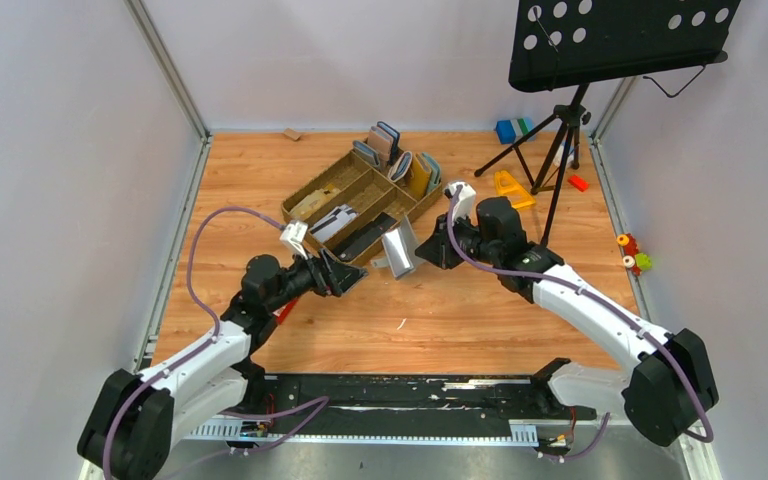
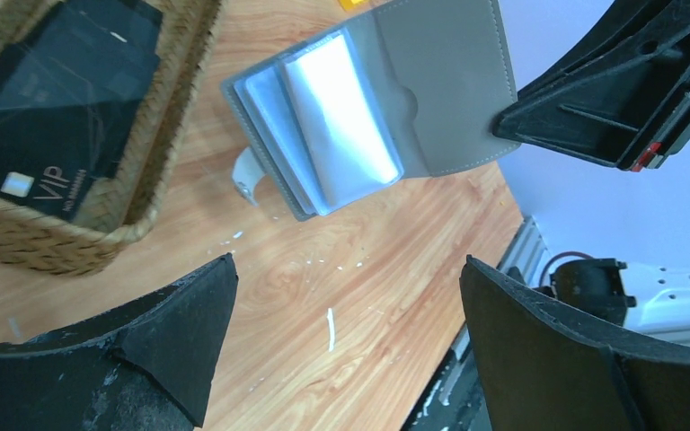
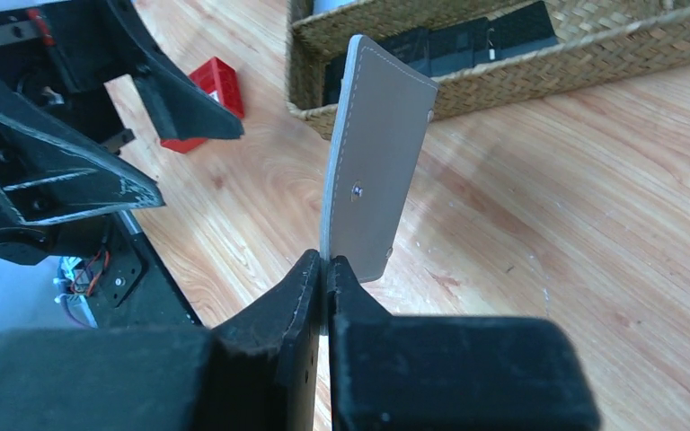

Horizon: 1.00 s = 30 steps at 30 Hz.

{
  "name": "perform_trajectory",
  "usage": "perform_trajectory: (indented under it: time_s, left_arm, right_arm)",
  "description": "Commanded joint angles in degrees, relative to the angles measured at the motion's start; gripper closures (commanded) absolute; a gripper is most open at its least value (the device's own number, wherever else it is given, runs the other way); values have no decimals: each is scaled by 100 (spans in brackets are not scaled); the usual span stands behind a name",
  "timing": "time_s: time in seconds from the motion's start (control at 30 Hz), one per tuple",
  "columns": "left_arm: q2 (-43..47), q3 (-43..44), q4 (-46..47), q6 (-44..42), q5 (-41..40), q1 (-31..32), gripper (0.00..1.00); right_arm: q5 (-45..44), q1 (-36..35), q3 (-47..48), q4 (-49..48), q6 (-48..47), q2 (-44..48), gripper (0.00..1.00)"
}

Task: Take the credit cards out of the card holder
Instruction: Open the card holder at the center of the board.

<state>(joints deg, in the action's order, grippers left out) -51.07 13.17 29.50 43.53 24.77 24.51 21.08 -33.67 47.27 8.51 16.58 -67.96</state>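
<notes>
The grey card holder [image 1: 398, 250] hangs open just in front of the woven tray. My right gripper [image 1: 430, 252] is shut on the edge of its grey flap [image 3: 373, 162], which stands upright from the jaws [image 3: 325, 262]. In the left wrist view its light blue-grey inside with glossy sleeves [image 2: 337, 117] faces me; whether cards sit in them I cannot tell. My left gripper [image 1: 352, 280] is wide open a little short of the holder, over bare wood [image 2: 346, 269]. Black cards [image 2: 54, 180], one marked VIP, lie in the tray.
The brown woven compartment tray [image 1: 312, 195] holds upright wallets [image 1: 390, 145] at its far end. A music stand's tripod [image 1: 560, 130] stands back right beside a yellow piece [image 1: 510, 188] and a blue block [image 1: 508, 130]. A red block [image 3: 202, 90] lies by the left arm.
</notes>
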Motion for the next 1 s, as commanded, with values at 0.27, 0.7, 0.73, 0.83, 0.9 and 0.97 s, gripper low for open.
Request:
perform_trajectory:
  time_s: [0.27, 0.7, 0.73, 0.83, 0.9, 0.97]
  left_arm:
    - [-765, 471, 903, 735, -72, 308, 0]
    - [-925, 335, 2097, 1622, 97, 309, 0]
    - [-941, 343, 2194, 1734, 110, 309, 0]
    - [-1017, 378, 2473, 2072, 177, 309, 0]
    - [-1087, 376, 2654, 2202, 219, 309, 0]
    - [-1102, 356, 2745, 2271, 231, 309, 0]
  right_arm:
    - [431, 9, -15, -683, 441, 702, 100]
    - [831, 93, 34, -1115, 1335, 1445, 100]
    - [866, 96, 43, -1146, 1394, 1474, 100]
    - [996, 102, 59, -1265, 1618, 1526, 100]
    - [1053, 101, 66, -1358, 1792, 1548, 100]
    - [1120, 98, 72, -1400, 1893, 1562, 100]
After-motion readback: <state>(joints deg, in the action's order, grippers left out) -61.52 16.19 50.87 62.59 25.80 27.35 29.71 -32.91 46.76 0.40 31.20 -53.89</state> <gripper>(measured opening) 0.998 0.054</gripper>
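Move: The open card holder, already pinched by its flap edge in the right fingers, has its middle about 4 cm left of the right hand, 2 cm ahead and just below its height. From the left hand it lies some 8 cm right, 5 cm ahead, nearly level. The woven organizer's middle is about 17 cm ahead of the left hand, neither left nor right, 13 cm lower; its black cards are only 10 cm ahead, equally low. The card holder is carried up by the right hand, still shut on its flap edge: it rises about 11 cm, drawing back some 4 cm, while the wrist tips the leftward-pointing fingers up about 20 degrees. The left hand, staying wide open, first slides about 2 cm right to narrow the sideways gap, then rises about 5 cm alongside, its fingertips tilting up too. ##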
